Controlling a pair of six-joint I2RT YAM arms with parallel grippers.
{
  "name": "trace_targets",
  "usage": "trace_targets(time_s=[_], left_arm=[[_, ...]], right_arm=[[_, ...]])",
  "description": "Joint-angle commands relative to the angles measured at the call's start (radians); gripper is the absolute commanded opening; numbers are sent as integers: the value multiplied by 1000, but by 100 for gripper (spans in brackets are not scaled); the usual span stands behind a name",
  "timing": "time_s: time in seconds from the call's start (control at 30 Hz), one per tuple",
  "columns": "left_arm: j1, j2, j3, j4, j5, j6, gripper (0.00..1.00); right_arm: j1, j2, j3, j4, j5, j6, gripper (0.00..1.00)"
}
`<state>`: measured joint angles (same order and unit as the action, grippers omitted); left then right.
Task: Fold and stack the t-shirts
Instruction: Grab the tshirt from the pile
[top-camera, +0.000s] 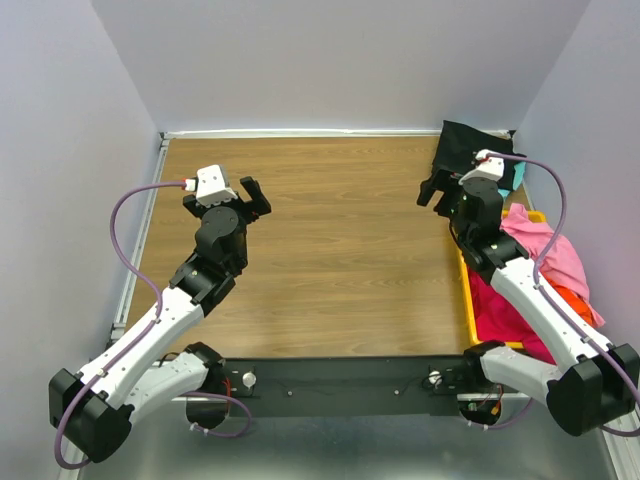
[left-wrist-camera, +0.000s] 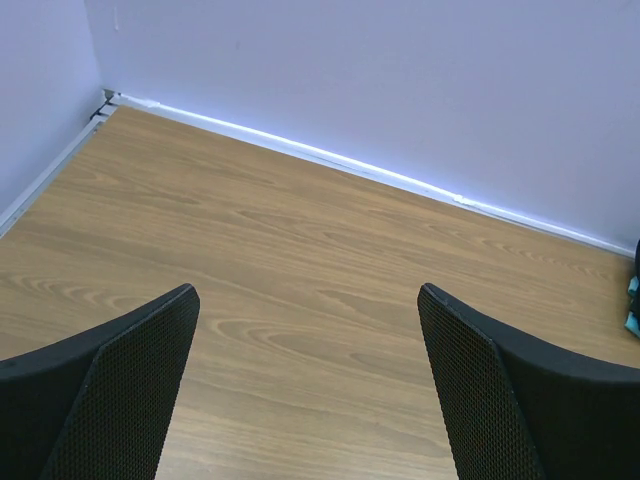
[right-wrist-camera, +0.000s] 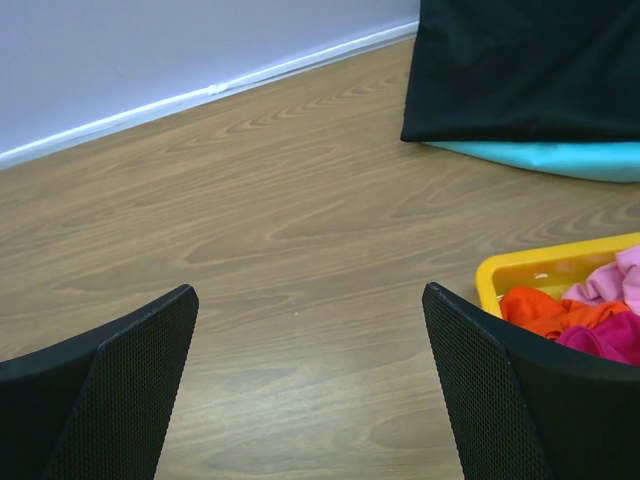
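A folded black t-shirt lies on a teal t-shirt at the table's far right corner; both show in the right wrist view, the black one over the teal one. A pink t-shirt, an orange one and a crimson one lie crumpled in the yellow bin. My right gripper is open and empty, above bare wood just left of the stack and bin. My left gripper is open and empty over the table's left half.
The wooden table is walled at the back and both sides by pale walls. The yellow bin stands along the right edge. A black bar with the arm bases runs along the near edge.
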<state>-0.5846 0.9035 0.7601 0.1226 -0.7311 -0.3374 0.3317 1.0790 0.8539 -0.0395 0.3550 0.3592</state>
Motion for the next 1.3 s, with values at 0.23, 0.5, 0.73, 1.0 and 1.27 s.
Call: trace_targets(time_s=[0.23,0.5,0.73,1.0,1.27], left_arm=[[-3,6,2,-18,-74,-9,98],[-1,11,-10,22,16,12,98],[-1,-24,-27,31,59,11,98],[-1,-58,-45,46,94,8,98],[-1,-75,-58,52,88,5,98]], right_arm=[[-11,50,48,-97,209,4,100],[-262,39,40,-211,2,20,100],[-408,186,17,-214,-186,7,100],[-454,265,-3,-212,-254,7,100],[-464,372,-3,-211,-245,18,99]])
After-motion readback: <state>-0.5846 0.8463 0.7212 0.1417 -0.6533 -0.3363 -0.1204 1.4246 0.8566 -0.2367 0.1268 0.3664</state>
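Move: The far end of the magenta t-shirt, in the yellow bin, lies about 15 cm to the right hand's right, level fore and aft, some 20 cm below. From that hand, the pink shirt's middle is roughly 30 cm right and 5 cm back; the black cloth on the table is about 13 cm right and 19 cm ahead. From the left hand, the magenta end is some 68 cm right and 3 cm ahead. Fingers wide open, the right hand swings about 13 cm right, then sinks 16 cm towards the magenta t-shirt, tipping down. ##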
